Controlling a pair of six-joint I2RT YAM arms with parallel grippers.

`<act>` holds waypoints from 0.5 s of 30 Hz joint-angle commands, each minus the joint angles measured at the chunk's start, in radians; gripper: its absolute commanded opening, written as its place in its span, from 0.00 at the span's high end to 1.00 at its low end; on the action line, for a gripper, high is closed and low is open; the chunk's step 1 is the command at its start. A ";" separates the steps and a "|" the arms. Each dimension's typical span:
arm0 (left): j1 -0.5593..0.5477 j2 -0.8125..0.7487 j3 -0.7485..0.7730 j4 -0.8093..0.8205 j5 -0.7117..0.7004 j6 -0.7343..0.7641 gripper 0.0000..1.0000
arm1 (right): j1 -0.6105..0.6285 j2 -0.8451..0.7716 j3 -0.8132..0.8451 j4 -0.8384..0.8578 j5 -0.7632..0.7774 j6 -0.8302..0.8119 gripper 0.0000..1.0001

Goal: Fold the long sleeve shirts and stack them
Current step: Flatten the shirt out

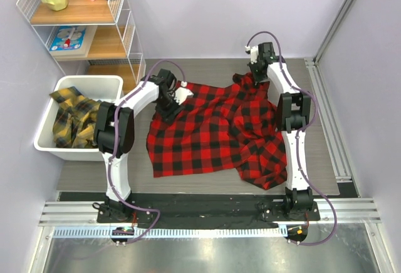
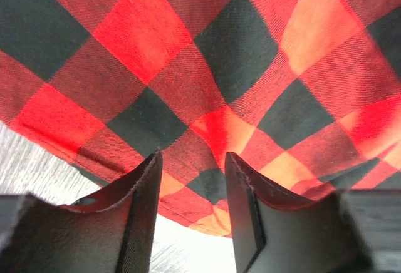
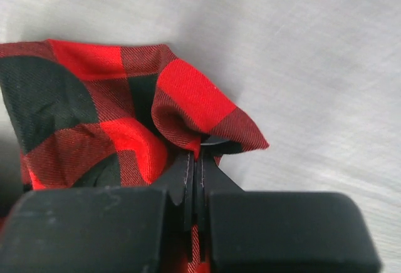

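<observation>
A red-and-black checked long sleeve shirt [image 1: 213,132] lies crumpled and spread over the table's middle, bunched on its right side. My left gripper [image 1: 170,102] hovers at the shirt's far left edge. In the left wrist view its fingers [image 2: 143,185] stand apart, with the cloth's hem [image 2: 207,191] showing between them and nothing pinched. My right gripper [image 1: 255,72] is at the shirt's far right corner. Its jaws [image 3: 195,154] are shut on a fold of the red cloth [image 3: 188,107], which bunches up just past the tips. Yellow-and-black shirts [image 1: 75,119] lie heaped in a bin.
A white bin [image 1: 88,80] stands at the table's left edge, holding the yellow shirts. Behind it is a wire shelf rack [image 1: 122,22] with a jug, cups and a box. Metal rails run along the right side [image 1: 329,116] and the near edge.
</observation>
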 commanded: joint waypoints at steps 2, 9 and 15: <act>0.021 0.004 -0.056 0.031 -0.058 -0.021 0.59 | -0.010 0.036 0.215 0.199 0.152 -0.080 0.99; 0.067 0.021 -0.047 0.024 -0.045 -0.110 0.73 | 0.029 -0.148 0.084 0.830 0.137 -0.086 0.96; 0.067 0.006 -0.040 0.021 -0.037 -0.139 0.74 | 0.074 -0.183 0.095 0.775 0.022 -0.147 0.19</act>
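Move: The right hand already pinches the shirt's far edge just above the table; the table's far edge is about 11 cm ahead of it, the bunched folds some 17 cm back and 1 cm to its right. Roughly 5 cm to the left hand's left, level with it and 3 cm lower, lies the shirt's left edge; the far left corner is about 16 cm ahead and 3 cm right, the near left corner some 22 cm back and 5 cm left. Forward and then steeply upward, speeding up, the right hand flings the pinched far edge of the shirt towards the back wall, some 20 cm up and 12 cm out, the wrist tipping up nearly 50 degrees; its shut fingers part to about half open at the end, letting the cloth go. The left hand shifts about 4 cm left and 2 cm down to the shirt's left edge, turning slightly counter-clockwise as its fingers close partway. ##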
